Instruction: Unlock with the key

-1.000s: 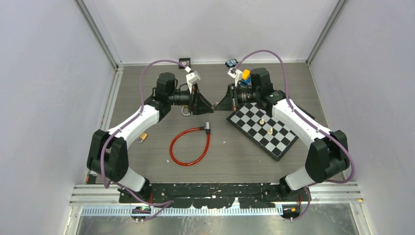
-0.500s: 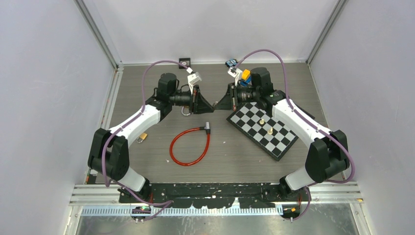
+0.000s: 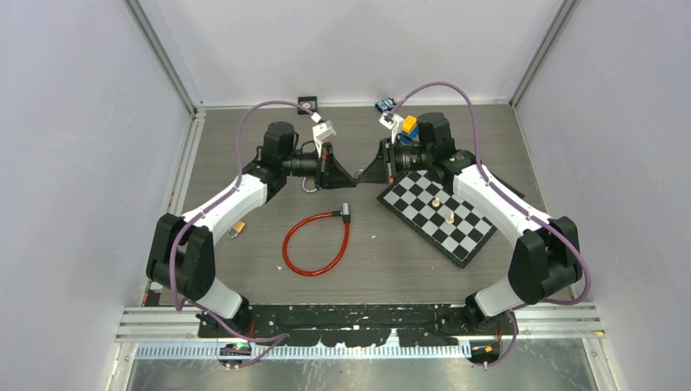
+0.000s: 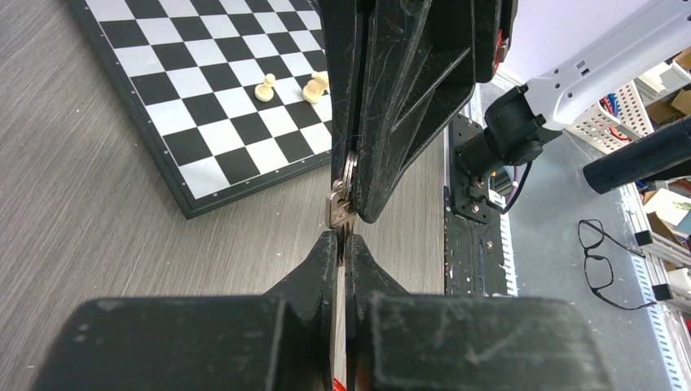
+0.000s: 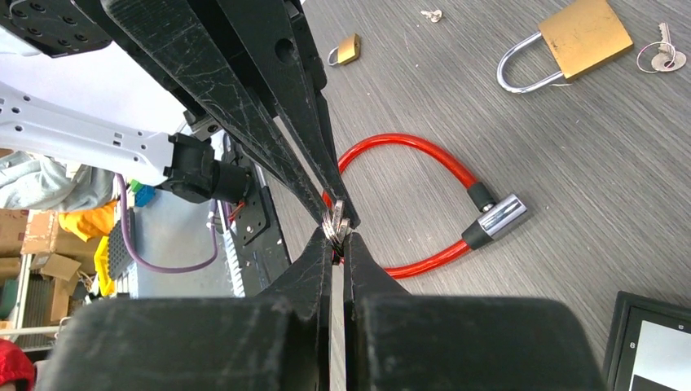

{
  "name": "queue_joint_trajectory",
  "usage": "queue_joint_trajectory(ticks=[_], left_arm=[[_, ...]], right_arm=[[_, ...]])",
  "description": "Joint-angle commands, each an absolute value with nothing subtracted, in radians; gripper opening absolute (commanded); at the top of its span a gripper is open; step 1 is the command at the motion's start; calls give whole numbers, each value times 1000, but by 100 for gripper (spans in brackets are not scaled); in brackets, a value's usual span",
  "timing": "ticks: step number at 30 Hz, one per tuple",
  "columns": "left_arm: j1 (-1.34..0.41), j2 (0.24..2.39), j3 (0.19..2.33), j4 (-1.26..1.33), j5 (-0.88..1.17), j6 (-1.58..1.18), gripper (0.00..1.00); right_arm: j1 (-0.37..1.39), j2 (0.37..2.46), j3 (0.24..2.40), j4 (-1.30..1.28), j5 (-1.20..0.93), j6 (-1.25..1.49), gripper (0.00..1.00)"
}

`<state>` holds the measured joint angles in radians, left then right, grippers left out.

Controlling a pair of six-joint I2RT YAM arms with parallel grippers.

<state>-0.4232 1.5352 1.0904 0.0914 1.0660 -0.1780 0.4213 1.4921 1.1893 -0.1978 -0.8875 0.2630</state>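
Above the table's middle, my two grippers meet tip to tip. A small silver key [image 4: 337,208] on its ring [image 5: 337,223] hangs between them. My left gripper [image 4: 342,238] [image 3: 351,174] is shut on the key's near end. Facing it, my right gripper [image 5: 336,243] [image 3: 364,173] is shut on the ring end. Below them lies a red cable lock [image 3: 316,244] [image 5: 411,155] with its silver cylinder [image 5: 501,218] at one end. A large brass padlock [image 5: 570,37] lies by the left arm, and a small brass padlock [image 3: 237,230] [image 5: 349,49] sits further left.
A black-and-white chessboard [image 3: 456,236] [image 4: 204,98] with two pale pieces [image 3: 441,209] lies under the right arm. Another key on a ring [image 5: 664,55] rests beside the large padlock. Grey walls enclose the table.
My left gripper's jaws have closed onto the key that the right gripper holds. Neither arm has visibly moved.
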Motion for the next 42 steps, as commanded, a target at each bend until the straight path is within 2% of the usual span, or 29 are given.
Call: queue_joint_trajectory(ticks=[1, 5, 9, 14, 19, 20, 22, 30, 42], left_arm=[[-426, 1523, 1123, 80, 1053, -152, 0], [-426, 1511, 1134, 16, 1043, -98, 0], [-426, 1496, 1151, -122, 1034, 22, 0], [-436, 1462, 1152, -274, 1002, 149, 0], [-471, 1439, 1156, -395, 937, 258, 0], [-481, 1434, 1158, -415, 924, 275, 0], [-496, 1429, 1165, -454, 901, 304, 0], [-550, 1402, 1200, -562, 861, 374, 0], [-559, 1364, 1169, -542, 952, 371, 0]], right_arm=[[422, 1460, 1198, -232, -892, 188, 1], [422, 1455, 1219, -346, -875, 72, 2], [424, 1447, 1234, -453, -856, -36, 7], [427, 1443, 1256, -576, -839, -152, 19], [449, 1433, 1274, -683, -846, -248, 35], [452, 1430, 1278, -696, -849, -259, 41], [457, 1418, 1287, -701, -855, -264, 46], [493, 1421, 1334, -591, -869, -195, 40], [568, 1469, 1320, -537, -902, -187, 46]])
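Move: The key and its ring sit pinched between the two hands' fingertips, about 2 cm to the left hand's right and, from the right hand, about 2 cm to its left, level with both. From the left hand, the red cable lock's silver barrel lies some 22 cm below and 2 cm left; the big brass padlock lies about 10 cm ahead and 10 cm left on the table. From the right hand, the chessboard's middle is roughly 24 cm right, 3 cm ahead and 23 cm below. Back and down together: the left hand keeps the key shut in its fingers and draws it back about 7 cm, dipping 4 cm and then rising 2, its tips tilting down. The right hand lets go of the key, opens about halfway, sinks and drifts right on its way back some 6 cm, then rises and comes in leftward, turning counter-clockwise, its parted fingers either side of the key's free end. ##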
